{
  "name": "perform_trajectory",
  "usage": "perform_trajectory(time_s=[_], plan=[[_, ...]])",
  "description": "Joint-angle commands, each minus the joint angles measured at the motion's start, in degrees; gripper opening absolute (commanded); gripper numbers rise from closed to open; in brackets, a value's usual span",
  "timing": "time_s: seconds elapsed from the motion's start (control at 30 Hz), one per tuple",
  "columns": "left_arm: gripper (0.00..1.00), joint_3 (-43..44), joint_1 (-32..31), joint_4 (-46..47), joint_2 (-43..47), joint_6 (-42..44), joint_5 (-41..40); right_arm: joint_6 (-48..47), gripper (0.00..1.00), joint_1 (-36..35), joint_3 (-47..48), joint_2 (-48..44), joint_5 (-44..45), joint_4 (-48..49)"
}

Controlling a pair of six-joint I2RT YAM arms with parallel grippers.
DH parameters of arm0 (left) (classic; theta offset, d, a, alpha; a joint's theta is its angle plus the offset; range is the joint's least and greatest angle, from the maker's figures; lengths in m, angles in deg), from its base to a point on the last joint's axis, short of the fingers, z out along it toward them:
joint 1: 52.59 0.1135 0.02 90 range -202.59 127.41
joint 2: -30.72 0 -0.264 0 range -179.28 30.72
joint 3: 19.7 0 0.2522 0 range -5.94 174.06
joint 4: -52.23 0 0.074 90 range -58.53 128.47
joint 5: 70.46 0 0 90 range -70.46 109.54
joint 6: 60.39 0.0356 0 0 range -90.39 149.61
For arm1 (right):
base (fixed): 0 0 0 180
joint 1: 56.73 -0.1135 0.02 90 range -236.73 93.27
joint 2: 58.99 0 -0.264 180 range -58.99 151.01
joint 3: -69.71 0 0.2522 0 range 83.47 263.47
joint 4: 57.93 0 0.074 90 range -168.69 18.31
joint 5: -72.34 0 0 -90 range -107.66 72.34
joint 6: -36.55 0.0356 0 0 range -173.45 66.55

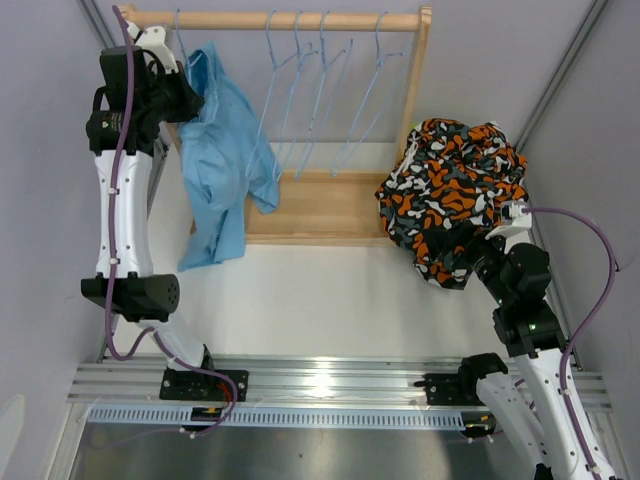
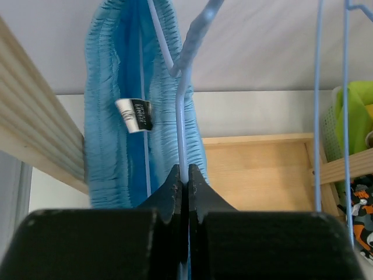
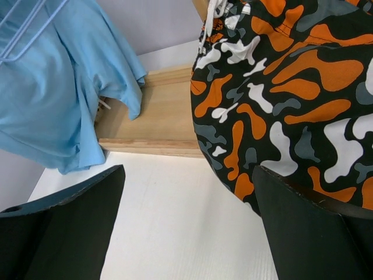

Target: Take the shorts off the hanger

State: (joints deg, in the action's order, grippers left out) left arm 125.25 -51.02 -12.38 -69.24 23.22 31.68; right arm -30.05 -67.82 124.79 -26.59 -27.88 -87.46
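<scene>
Light blue shorts (image 1: 220, 170) hang from a pale blue wire hanger (image 2: 182, 105) at the left end of the wooden rail (image 1: 300, 20). My left gripper (image 1: 188, 100) is up at that hanger, and in the left wrist view it (image 2: 186, 175) is shut on the hanger's wire just below the hook, with the shorts' gathered waistband (image 2: 111, 116) beside it. Orange-black-white camouflage shorts (image 1: 450, 190) lie heaped at the right of the rack. Beside that heap my right gripper (image 3: 189, 216) stands open over bare table, its right finger against the camouflage shorts (image 3: 291, 87).
Several empty blue hangers (image 1: 320, 90) hang along the rail. The rack has a wooden base board (image 1: 320, 205) and a right post (image 1: 415, 90). Lime green fabric (image 2: 356, 111) shows at the right of the left wrist view.
</scene>
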Motion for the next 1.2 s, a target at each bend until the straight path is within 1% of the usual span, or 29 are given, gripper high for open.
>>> perform_trajectory(time_s=[0.0, 0.07, 0.23, 0.43, 0.53, 0.67, 0.7, 0.73, 0.77, 0.8, 0.83, 0.87, 0.9, 0.93, 0.97, 1.0, 1.03, 1.07, 1.1, 1.13, 1.17], plan=[[0.00, 2.13, 0.72, 1.28, 3.19, -1.25, 0.07, -0.55, 0.99, -0.33, 0.25, -1.11, 0.82, 1.44], [0.00, 3.19, 0.55, 1.37, 4.16, -1.52, 0.95, -0.37, 0.99, -0.25, 0.43, -1.11, 0.55, 1.44], [0.00, 2.58, 0.02, 4.88, 10.73, -2.04, 3.85, 0.51, 0.99, -0.33, 0.34, -1.38, 0.02, 1.80], [0.00, 1.08, -0.68, 6.82, 17.16, -2.40, 4.47, 1.04, 1.00, -0.33, 0.78, -2.25, 0.37, 1.53], [0.00, -1.20, -0.86, 7.34, 21.29, -2.22, 5.52, 0.69, 1.00, -0.33, 1.13, -2.69, 0.99, 0.66], [0.00, -7.26, -1.03, 6.64, 28.74, -1.78, 7.63, 0.60, 0.99, -0.33, 1.83, -2.87, 1.43, 0.30], [0.00, -11.71, -0.95, 5.95, 30.42, -1.52, 8.07, 0.68, 1.00, -0.42, 2.01, -2.87, 1.43, 0.39], [0.00, -13.58, -0.95, 5.85, 32.27, -1.34, 8.60, 0.86, 0.99, -0.42, 2.36, -2.87, 1.34, 0.56], [0.00, -15.60, -1.03, 5.94, 36.55, -1.17, 9.38, 1.03, 1.00, -0.33, 2.54, -2.96, 0.82, 0.65], [0.00, -22.58, -0.95, 5.94, 39.03, -0.64, 9.74, 1.12, 1.00, -0.42, 2.62, -3.13, 0.38, 1.00], [0.00, -25.09, -1.03, 6.20, 41.66, -0.38, 9.83, 1.12, 1.00, -0.33, 2.71, -3.57, -0.32, 1.87], [0.00, -27.64, -0.95, 6.38, 44.48, -0.20, 9.57, 1.21, 1.00, -0.42, 2.80, -3.84, -2.85, 2.58], [0.00, -32.45, -1.03, 6.55, 49.90, 0.06, 9.39, 1.21, 1.00, -0.51, 2.80, -4.19, -4.36, 3.28], [0.00, -37.45, -1.04, 6.73, 52.56, -0.11, 8.96, 1.30, 0.99, -0.51, 2.80, -4.45, -6.11, 5.20], [0.00, -41.94, -3.04, 6.73, 54.94, -0.37, 8.87, 1.21, 0.99, -0.51, 2.97, -4.98, -10.22, 6.35], [0.00, -44.25, -4.10, 6.73, 59.14, -0.37, 10.26, 1.65, 1.00, -0.60, 3.15, -4.98, -12.09, 7.24], [0.00, -46.97, -5.07, 6.90, 61.10, -0.72, 11.49, 2.09, 0.99, -0.68, 3.33, -4.98, -13.85, 9.07], [0.00, -54.39, -5.60, 7.86, 63.12, -1.34, 12.81, 2.53, 0.99, -0.86, 3.94, -4.46, -15.69, 10.05], [0.00, -56.64, -5.87, 8.48, 65.31, -1.86, 16.21, 3.75, 1.00, -1.03, 4.38, -3.93, -18.93, 10.67], [0.00, -58.67, -6.74, 9.27, 69.42, -2.30, 17.81, 4.46, 0.99, -1.38, 4.73, -3.49, -20.18, 11.72], [0.00, -63.47, -7.18, 11.19, 71.20, -2.92, 18.87, 4.90, 0.99, -1.74, 5.17, -2.96, -21.24, 12.07]])
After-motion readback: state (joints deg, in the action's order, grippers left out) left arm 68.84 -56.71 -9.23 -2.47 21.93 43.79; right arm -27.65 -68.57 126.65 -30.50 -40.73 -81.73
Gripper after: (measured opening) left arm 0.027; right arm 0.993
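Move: The left fingers are already shut on the blue shorts' hanger. The rod it hooks over is about 8 cm ahead and 12 cm above. The shorts' middle is 5 cm ahead, 5 cm right and 15 cm below, and the nearest empty hanger is 5 cm ahead, 13 cm right, about level in height. From the right hand the blue shorts are about 22 cm ahead and 43 cm left, roughly level in height. Left hand lifts its hanger off the rod, back some 30 cm, then down; right hand rises 5 cm. ##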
